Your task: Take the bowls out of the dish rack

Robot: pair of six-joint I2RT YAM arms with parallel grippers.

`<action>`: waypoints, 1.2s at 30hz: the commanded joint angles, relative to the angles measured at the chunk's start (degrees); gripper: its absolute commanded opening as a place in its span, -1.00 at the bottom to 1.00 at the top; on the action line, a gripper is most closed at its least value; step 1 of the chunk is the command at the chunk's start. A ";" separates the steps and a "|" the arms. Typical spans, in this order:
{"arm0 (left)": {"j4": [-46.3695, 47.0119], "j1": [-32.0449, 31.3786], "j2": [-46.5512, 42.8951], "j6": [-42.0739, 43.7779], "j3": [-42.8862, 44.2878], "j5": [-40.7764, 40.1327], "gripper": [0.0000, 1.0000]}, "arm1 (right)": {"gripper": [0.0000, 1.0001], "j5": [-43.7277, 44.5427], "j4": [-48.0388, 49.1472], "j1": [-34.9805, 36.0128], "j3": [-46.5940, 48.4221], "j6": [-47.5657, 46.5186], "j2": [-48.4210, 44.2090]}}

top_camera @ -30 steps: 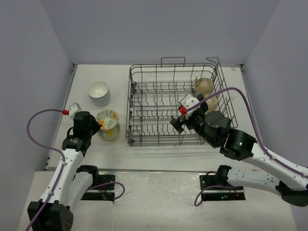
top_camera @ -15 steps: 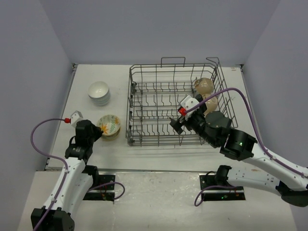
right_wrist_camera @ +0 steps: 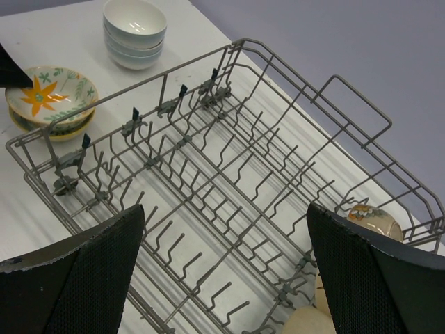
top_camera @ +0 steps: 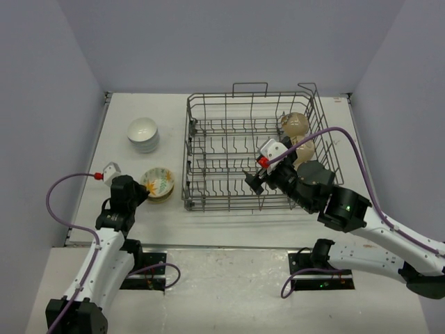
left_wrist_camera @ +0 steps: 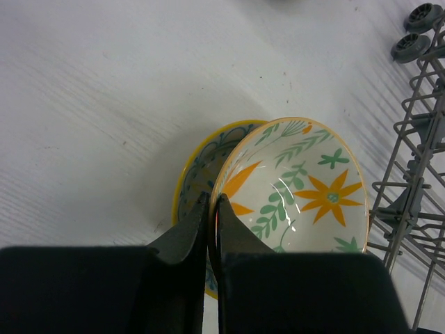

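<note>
A white bowl with orange flowers is held tilted over a second floral bowl on the table left of the dish rack. My left gripper is shut on the near rim of the top floral bowl, one finger inside and one outside. Three plain white bowls are stacked farther back. Two beige bowls stand at the rack's right end. My right gripper hangs open over the rack's tines, holding nothing.
The rack's little wheels and wire side lie just right of the floral bowls. Raised handle loops stand on the rack's far side. Grey walls close in the table on three sides.
My left arm has drawn back toward the near edge and lowered the floral bowl toward the other floral bowl. The right arm has not moved.
</note>
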 commanded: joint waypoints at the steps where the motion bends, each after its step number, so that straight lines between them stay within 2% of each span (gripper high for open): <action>1: 5.41 0.52 0.35 -1.05 -0.46 -0.80 -0.91 | 0.98 -0.47 2.41 -0.02 0.42 0.24 -0.69; 7: 5.50 0.52 0.27 -0.96 -0.99 -0.72 -0.89 | 0.98 -0.56 2.41 -0.02 0.59 0.15 -0.78; 9: 5.32 0.52 0.18 -0.87 -0.90 -0.71 -0.71 | 0.98 -0.64 2.32 0.07 0.50 0.15 -0.78; 13: 4.88 0.52 0.88 -0.87 -0.99 -0.98 -0.57 | 0.98 -0.64 2.41 -0.02 0.42 0.15 -0.96; 15: 4.27 0.52 0.88 -1.14 -1.08 -1.07 -0.43 | 0.98 -0.64 2.41 -0.02 0.42 0.15 -1.13; 19: 2.60 0.52 -0.17 -1.14 0.06 -1.33 -0.35 | 0.98 -0.64 2.50 -0.02 0.50 0.15 -1.57; 21: 0.32 0.52 -0.26 -0.96 1.20 -1.42 -0.21 | 0.98 -0.56 2.50 -0.02 0.50 0.15 -1.49; 25: -4.59 0.52 -0.70 -0.35 4.81 -1.86 -0.14 | 0.98 -0.64 2.50 -0.02 0.50 0.15 -1.14; 28: -7.06 0.52 -1.83 0.27 6.65 -2.29 0.07 | 0.98 -0.56 2.50 -0.02 0.59 0.15 -1.05; 30: -9.52 0.52 -2.19 0.79 9.11 -2.56 0.41 | 0.98 -0.03 2.59 -0.28 0.85 0.68 -0.70; 31: -11.01 0.52 -2.80 1.41 10.08 -2.56 0.47 | 0.98 0.15 2.59 -1.15 0.94 1.20 -0.52; 32: -11.63 0.52 -2.98 1.93 12.35 -2.39 0.63 | 0.98 0.15 2.59 -1.94 1.12 2.86 -0.43; 34: -12.86 0.52 -3.51 4.03 15.17 -1.07 0.81 | 0.98 0.49 2.41 -5.45 1.30 7.24 0.44; 35: -13.04 0.52 -3.42 5.01 18.23 -0.28 0.99 | 0.98 1.37 2.24 -6.77 1.64 9.36 0.80; 36: -13.22 0.52 -3.25 6.06 19.91 0.59 1.00 | 0.98 2.16 1.71 -9.39 2.08 11.38 1.84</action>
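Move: The floral bowl is still pinched by its left rim in the left hand, its middle some 5 cm right, 3 ahead and 2 below; the yellow bowl it goes onto is about 4 right, 2 ahead and 5 below. The white bowls stand roughly 18 cm ahead, 1 left; the rack's near left corner is about 14 right, 4 back. From the right hand, the near brown bowl is some 10 ahead, 20 right, 25 below; the floral bowl is 6 ahead, 32 left, 28 below. The floral bowl, still held by its rim, is eased down a bit over 1 cm into the yellow bowl; the left fingers open slowly to let go, then spread almost fully as the hand rises about 8 cm, straight up off the bowls. At the very end the right hand, open and empty, starts forward and right towards the brown bowls, some 2 to 3 cm, turning slightly clockwise. ##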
